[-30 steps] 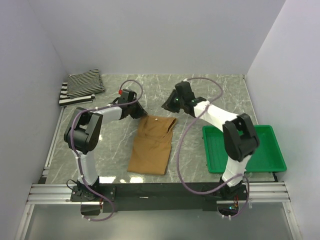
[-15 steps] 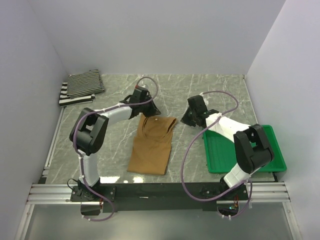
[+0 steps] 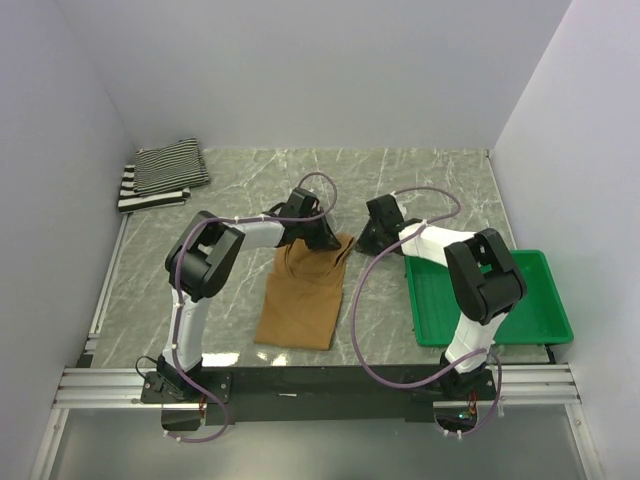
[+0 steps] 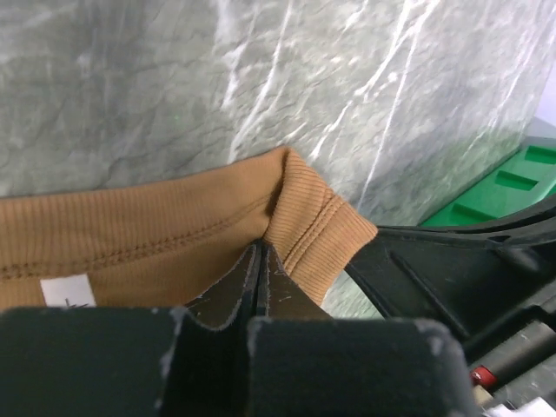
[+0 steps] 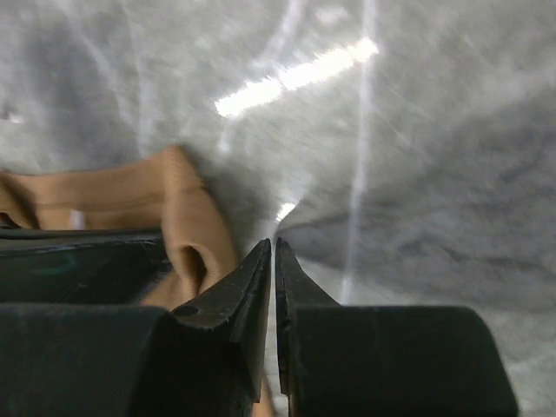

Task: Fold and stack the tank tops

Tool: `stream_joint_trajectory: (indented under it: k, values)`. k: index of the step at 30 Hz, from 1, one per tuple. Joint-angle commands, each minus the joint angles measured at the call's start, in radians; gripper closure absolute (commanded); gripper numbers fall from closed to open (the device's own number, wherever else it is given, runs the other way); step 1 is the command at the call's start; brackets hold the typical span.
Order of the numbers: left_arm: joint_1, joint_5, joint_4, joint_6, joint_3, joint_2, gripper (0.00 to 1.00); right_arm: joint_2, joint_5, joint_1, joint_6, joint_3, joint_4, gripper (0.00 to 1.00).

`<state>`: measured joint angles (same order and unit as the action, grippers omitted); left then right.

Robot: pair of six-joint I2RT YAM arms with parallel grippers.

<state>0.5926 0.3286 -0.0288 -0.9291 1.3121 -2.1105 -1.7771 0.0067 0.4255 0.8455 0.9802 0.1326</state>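
Note:
The plain tan-brown tank top [image 3: 300, 290] lies spread flat in the middle of the marble table. My left gripper [image 3: 335, 240] is at its far right corner. In the left wrist view its jaws [image 4: 261, 248] are shut, with the tan cloth [image 4: 156, 226] puckering into their tips beside the ribbed strap [image 4: 317, 230]. My right gripper [image 3: 362, 243] sits just right of that corner. Its jaws [image 5: 274, 243] are almost together with nothing between them, next to the strap [image 5: 187, 217]. The pinstriped top [image 3: 172, 165] lies folded on the wide-striped top [image 3: 138, 195] at the far left.
A green plastic tray [image 3: 480, 258] stands at the right near the right arm's base, also seen in the left wrist view [image 4: 512, 187]. The two grippers are close together over the marble table [image 3: 230, 290]. White walls close in the back and both sides.
The left gripper has swept right along the tan top's far edge and shut at its right corner. The right gripper has come down to the same corner, its jaws narrowing.

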Motion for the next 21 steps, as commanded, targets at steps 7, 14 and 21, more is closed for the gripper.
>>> stream_joint_trajectory:
  k: [7,14,21]
  values:
    - [0.012,0.021,-0.028,-0.004,0.075,-0.032,0.99,-0.014,-0.062,0.002,0.017,0.115,-0.059,0.88]
    - [0.012,0.004,0.0,0.021,0.099,-0.031,1.0,-0.087,-0.112,0.012,0.036,0.178,-0.071,0.88]
    - [0.01,-0.04,0.073,0.052,0.154,-0.02,0.94,-0.11,-0.149,0.012,0.07,0.181,-0.099,0.89]
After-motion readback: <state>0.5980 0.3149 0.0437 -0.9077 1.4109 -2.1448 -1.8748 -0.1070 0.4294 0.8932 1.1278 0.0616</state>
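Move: The folded brown tank top's loose corner flap, at its far right, lies about 3 cm ahead of the right fingertips and 3 cm to their left, nearly level with them. The shut left fingertips are about 5 cm left of the right hand and 1 cm farther out; the tank top's middle lies some 15 cm left and 13 cm back. From the left hand, the flap is about 2 cm ahead and 3 cm to the right. Forward and left in about equal parts, the right hand travels roughly 6 cm onto the tank top's far right corner, lifting nearly 4 cm on the way and then dipping about 1 cm. It rolls some 10 degrees, left side up, with its fingers kept nearly shut, and meets the flap beside the left fingertips. The left hand stays shut on the cloth, edging about 1 cm forward and right and only starting to ease open at the end. ##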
